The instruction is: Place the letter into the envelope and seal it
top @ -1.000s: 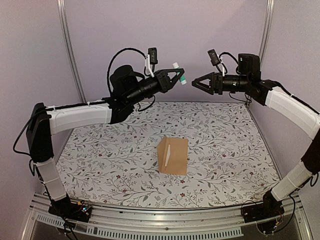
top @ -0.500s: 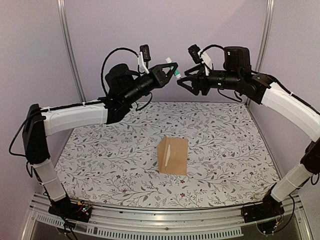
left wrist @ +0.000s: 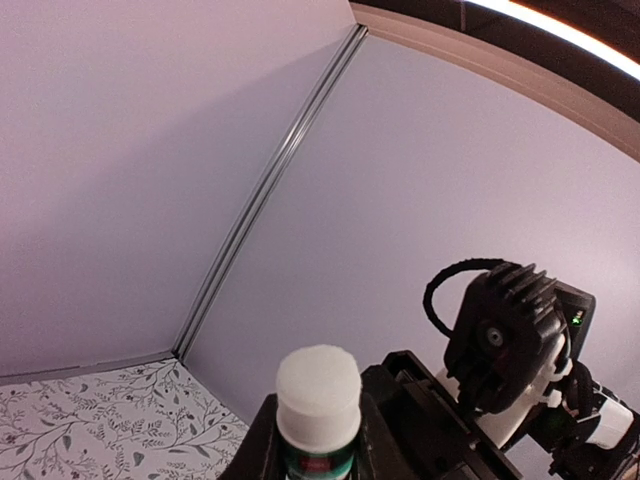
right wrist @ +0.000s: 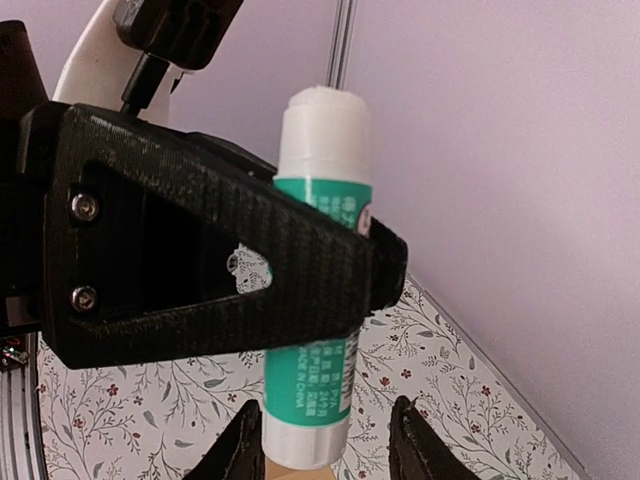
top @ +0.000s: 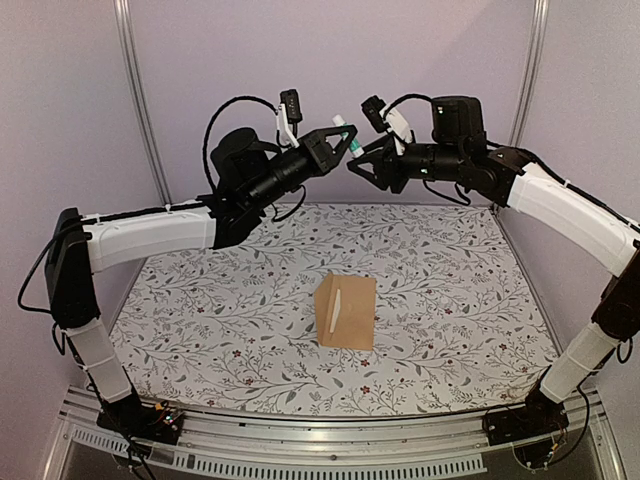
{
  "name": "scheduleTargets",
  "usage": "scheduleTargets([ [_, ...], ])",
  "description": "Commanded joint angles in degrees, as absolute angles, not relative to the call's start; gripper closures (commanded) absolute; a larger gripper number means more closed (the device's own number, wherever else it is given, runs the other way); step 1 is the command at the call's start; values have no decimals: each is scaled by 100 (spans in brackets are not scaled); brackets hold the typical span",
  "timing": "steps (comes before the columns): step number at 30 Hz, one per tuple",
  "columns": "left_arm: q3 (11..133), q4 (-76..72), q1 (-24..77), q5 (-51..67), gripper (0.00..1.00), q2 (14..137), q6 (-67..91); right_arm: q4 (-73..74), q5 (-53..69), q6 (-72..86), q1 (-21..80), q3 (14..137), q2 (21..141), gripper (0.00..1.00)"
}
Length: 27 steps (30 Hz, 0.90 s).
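Observation:
High above the table my left gripper (top: pixel 347 138) is shut on a green glue stick (top: pixel 349 136) with white ends, gripped round its middle (left wrist: pixel 318 400). My right gripper (top: pixel 354 165) faces it and stands open around the stick's lower white end (right wrist: pixel 303 440), with a gap on at least one side. The tan envelope (top: pixel 348 312) lies flat mid-table, far below both grippers. A thin pale strip (top: pixel 338 303) shows on its face; I cannot tell whether it is the letter, which is otherwise hidden.
The floral tablecloth (top: pixel 220 310) covers the table. Lilac walls with metal corner posts (top: pixel 140 100) close in the back and sides. The right arm's wrist and camera (left wrist: pixel 510 330) sit close behind the left gripper's fingers (right wrist: pixel 200 270).
The right gripper has moved left up to the glue stick and its jaws have narrowed around the lower end. The left gripper shifted slightly left and up, then held still.

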<state>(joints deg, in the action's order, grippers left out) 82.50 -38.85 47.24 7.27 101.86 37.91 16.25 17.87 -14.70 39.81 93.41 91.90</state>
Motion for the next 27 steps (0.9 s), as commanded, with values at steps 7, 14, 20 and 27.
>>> scheduleTargets([
  [7, 8501, -3768, 4791, 888, 100, 10331, 3782, 1568, 1706, -1644, 4078, 9589, 9213, 72],
  [14, 8628, -3557, 4797, 938, 95, 10382, 3706, 1583, 1606, -1526, 4081, 9572, 9220, 90],
  [20, 8636, -1882, 4776, 671, 62, 9770, 2669, 2010, 1656, -1789, 3966, 9528, 9127, 95],
  [27, 8390, 959, 4924, 193, 43, 8599, 232, 3203, 2107, -2726, 3728, 9393, 9083, 100],
])
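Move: The glue stick, upright but leaning, is in the left hand's shut fingers, its middle practically at that hand point. From the right hand that middle is about 3 cm up, 2 cm left and 1 cm ahead, with the base already between the half-open right fingers. The envelope lies on the table about 12 cm back from the right hand, 1 cm left and some 38 cm below; from the left hand it is 13 cm back, 1 cm right and 42 cm down. The right hand stays almost in place while its half-open fingers close on the bottom end of the glue stick, and only then does the left hand open wide and back off the stick, going about 3 cm down and then also left and back as its fingertips dip some 25 degrees. With the stick pinched, the right hand then starts down and to its right, about 2 cm, away from the left fingers and tipping slightly down. ##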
